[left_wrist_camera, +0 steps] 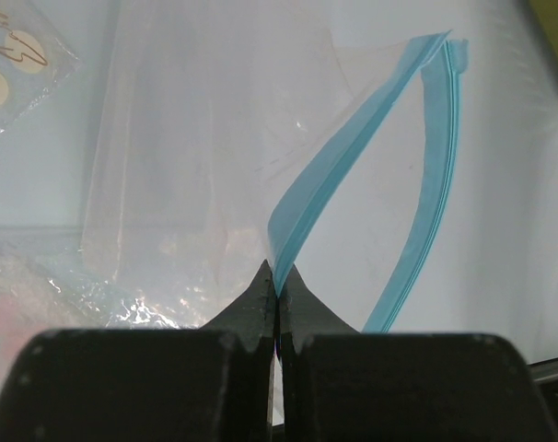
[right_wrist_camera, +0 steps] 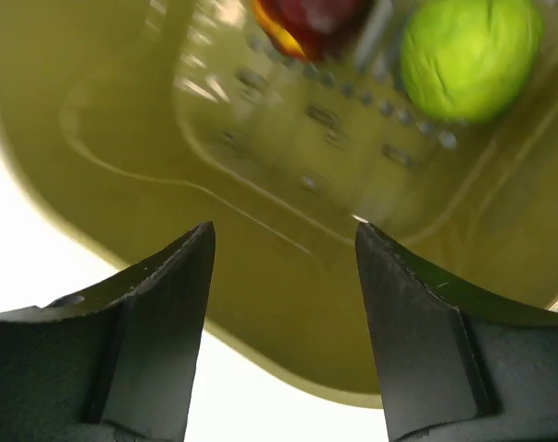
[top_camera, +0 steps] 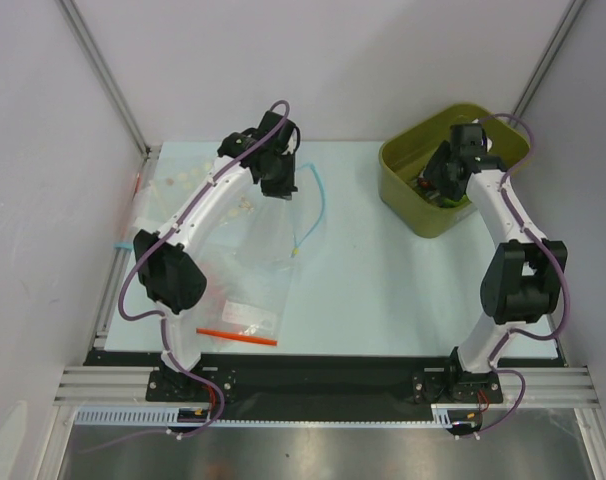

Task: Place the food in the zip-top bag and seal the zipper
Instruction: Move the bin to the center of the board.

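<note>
My left gripper [left_wrist_camera: 277, 281] is shut on the middle of one lip of the light blue zipper [left_wrist_camera: 353, 147], lifting that lip of the clear zip-top bag [left_wrist_camera: 187, 166]. The other zipper lip curves away to the right, so the mouth gapes. From above, the bag [top_camera: 268, 240] hangs from the left gripper [top_camera: 280, 188] at the table's back middle. My right gripper [right_wrist_camera: 284, 230] stands open and empty over the olive bin [right_wrist_camera: 122, 138]. Ahead of it in the bin lie a bright green fruit [right_wrist_camera: 468, 55] and a dark red fruit [right_wrist_camera: 311, 18].
The olive bin [top_camera: 403, 215] stands at the back right, with the right gripper [top_camera: 438, 185] inside its rim. A clear bag with a red-orange strip [top_camera: 238, 337] lies front left. A bag with white dots [top_camera: 178, 180] lies back left. Walls enclose the table.
</note>
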You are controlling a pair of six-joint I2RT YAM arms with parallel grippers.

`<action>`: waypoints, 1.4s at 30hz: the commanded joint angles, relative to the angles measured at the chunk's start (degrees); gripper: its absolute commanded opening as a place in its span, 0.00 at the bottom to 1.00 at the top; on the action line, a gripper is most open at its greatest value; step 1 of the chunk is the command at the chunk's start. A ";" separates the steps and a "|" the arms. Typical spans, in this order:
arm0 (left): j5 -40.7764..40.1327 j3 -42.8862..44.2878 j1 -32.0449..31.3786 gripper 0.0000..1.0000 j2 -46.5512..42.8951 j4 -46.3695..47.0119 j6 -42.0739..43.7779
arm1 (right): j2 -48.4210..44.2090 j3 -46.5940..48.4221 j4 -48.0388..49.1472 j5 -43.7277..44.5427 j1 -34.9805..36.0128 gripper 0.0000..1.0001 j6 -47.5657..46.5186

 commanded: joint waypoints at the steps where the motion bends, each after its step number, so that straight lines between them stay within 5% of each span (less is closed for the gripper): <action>1: 0.30 -0.17 0.12 0.00 -3.80 1.75 0.19 | -0.47 -0.23 -5.75 -0.75 0.06 0.67 -0.83; 11: 0.65 0.18 0.03 0.00 -2.57 2.45 0.80 | -20.49 -20.35 -6.11 -4.96 8.93 0.67 -2.50; 16: 0.74 2.11 0.12 0.00 -1.51 1.75 1.50 | -23.06 -19.50 -5.32 -2.42 9.48 0.76 -3.90; 23: 2.76 2.03 0.03 0.00 -1.60 2.62 1.51 | -11.56 -8.78 -6.11 0.91 3.85 1.00 -5.05; 42: 4.35 -3.33 0.03 0.00 -5.47 4.74 0.98 | 13.58 3.36 -3.38 7.42 2.53 0.98 4.18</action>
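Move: The right hand, empty and part open, hangs inside the mouth of the bin, whose middle lies about 9 cm ahead, 7 cm to the right and some 10 cm below. On the bin floor about 13 cm down, the red apple is roughly 10 cm ahead and 2 cm right, the green apple 5 cm ahead and 8 cm right, and the yellow food 11 cm ahead and 15 cm right. From the left hand the bin's middle lies about 12 cm ahead, 42 cm right and 13 cm lower. The right hand dips about 3 cm into the bin and draws back some 13 cm and about 7 cm left, fingers seemingly against the inside of the near wall, then rises slightly and swings forward and right again as the fingers spread from two-thirds to fully open. It then sinks about 10 cm towards the red apple while the fingers tip some 15 degrees nearer to straight down, ending open around or just above it, while the left hand keeps its pinch on the bag's blue zipper edge. ##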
